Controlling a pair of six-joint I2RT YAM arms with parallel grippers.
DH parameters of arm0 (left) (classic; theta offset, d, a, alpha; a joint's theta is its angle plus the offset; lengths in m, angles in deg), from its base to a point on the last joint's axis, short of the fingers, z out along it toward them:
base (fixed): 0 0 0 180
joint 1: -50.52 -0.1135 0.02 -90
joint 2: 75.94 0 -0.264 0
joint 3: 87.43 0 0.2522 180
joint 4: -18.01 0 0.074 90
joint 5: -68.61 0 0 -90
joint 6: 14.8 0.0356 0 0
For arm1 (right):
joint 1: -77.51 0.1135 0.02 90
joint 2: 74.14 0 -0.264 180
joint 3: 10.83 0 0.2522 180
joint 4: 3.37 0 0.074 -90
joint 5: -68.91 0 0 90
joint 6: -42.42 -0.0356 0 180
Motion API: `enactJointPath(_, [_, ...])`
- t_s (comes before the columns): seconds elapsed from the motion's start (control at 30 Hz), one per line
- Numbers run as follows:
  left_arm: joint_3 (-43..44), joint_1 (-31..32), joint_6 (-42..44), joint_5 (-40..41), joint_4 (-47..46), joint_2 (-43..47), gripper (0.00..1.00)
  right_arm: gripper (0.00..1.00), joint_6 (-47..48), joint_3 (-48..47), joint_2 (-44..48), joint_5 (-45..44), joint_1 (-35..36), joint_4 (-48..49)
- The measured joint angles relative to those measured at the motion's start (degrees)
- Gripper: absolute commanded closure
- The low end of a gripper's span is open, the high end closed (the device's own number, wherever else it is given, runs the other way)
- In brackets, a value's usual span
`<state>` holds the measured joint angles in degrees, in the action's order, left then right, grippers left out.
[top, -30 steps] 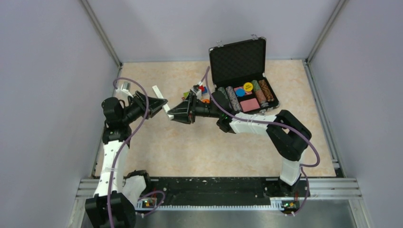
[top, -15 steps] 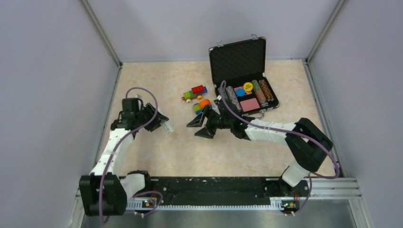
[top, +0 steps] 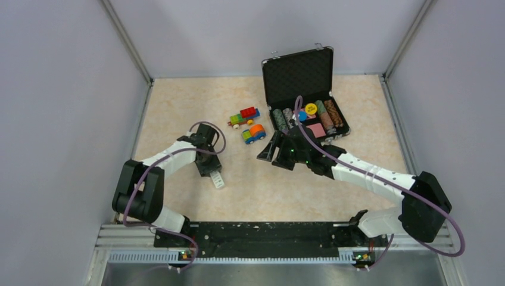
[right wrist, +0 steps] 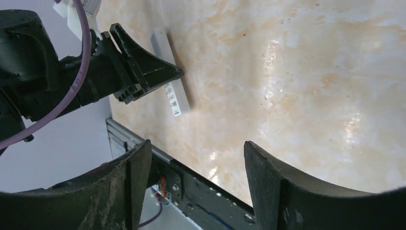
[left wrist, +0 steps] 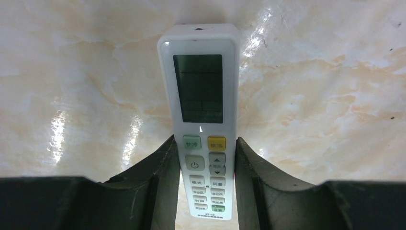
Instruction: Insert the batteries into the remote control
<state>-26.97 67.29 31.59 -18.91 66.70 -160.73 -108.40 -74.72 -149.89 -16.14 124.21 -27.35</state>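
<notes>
The white remote control lies button face up, its display end pointing away from the wrist. My left gripper is shut on it, one finger on each long side at the button rows. In the top view the remote sticks out toward the front from the left gripper, low at the table. My right gripper is open and empty, to the right of the remote. In the right wrist view its jaws stand wide apart, and the remote lies beyond them. No batteries are in view.
An open black case with poker chips stands at the back right. Two colourful toy vehicles sit left of it. A black rail runs along the table's front edge. Grey walls close in both sides.
My left gripper came down and toward the front with the remote, from mid-air to the table. My right gripper drew back to the right, away from the remote.
</notes>
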Motion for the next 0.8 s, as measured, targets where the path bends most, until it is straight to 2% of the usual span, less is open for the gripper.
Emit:
enactJointPath(0.2, [1.44, 2.23, 0.0, 2.95, 0.83, -2.51, 0.4, 0.27, 2.05, 0.0, 2.71, -4.0, 0.0, -4.9])
enactJointPath(0.33, [1.64, 2.64, -0.15, 4.79, 1.18, -2.58, 0.05, 0.09, 2.75, 0.0, 5.01, -6.95, 0.0, -8.07])
enactJointPath(0.4, [1.68, 2.69, -0.7, 6.23, 2.25, -2.16, 0.01, 0.01, 3.5, 0.02, 7.34, -9.16, 0.0, -10.12])
enactJointPath(0.53, [1.75, 2.67, -1.27, 8.11, 5.73, 2.32, 0.01, 0.01, 6.58, 0.22, 14.03, -13.84, -0.02, -13.94])
enactJointPath(0.67, [3.1, 2.67, -0.26, 8.39, 9.4, 12.17, 0.01, 0.01, 12.52, -0.68, 21.22, -19.23, -0.02, -20.06])
enactJointPath(0.8, [5.79, 2.69, 3.85, 6.91, 11.93, 25.83, 0.01, 0.01, 18.51, -5.35, 27.23, -26.88, -0.02, -28.76])
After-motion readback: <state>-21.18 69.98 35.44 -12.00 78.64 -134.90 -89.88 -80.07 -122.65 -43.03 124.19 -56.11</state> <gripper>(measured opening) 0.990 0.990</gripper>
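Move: The left fingers hold the remote control almost at its middle, some 1 cm below them, to be set down on the tabletop just beneath. The orange-and-green toy car stands about 15 cm ahead of the left hand and 17 cm to its right; the toy train is 21 cm ahead and 13 cm right, both roughly level with it. From the right hand, the remote control lies about 23 cm left, 2 cm ahead and 14 cm below. Left fingers open, releasing the remote control, then rise about 13 cm; right hand opens, withdrawing rightward some 15 cm. ##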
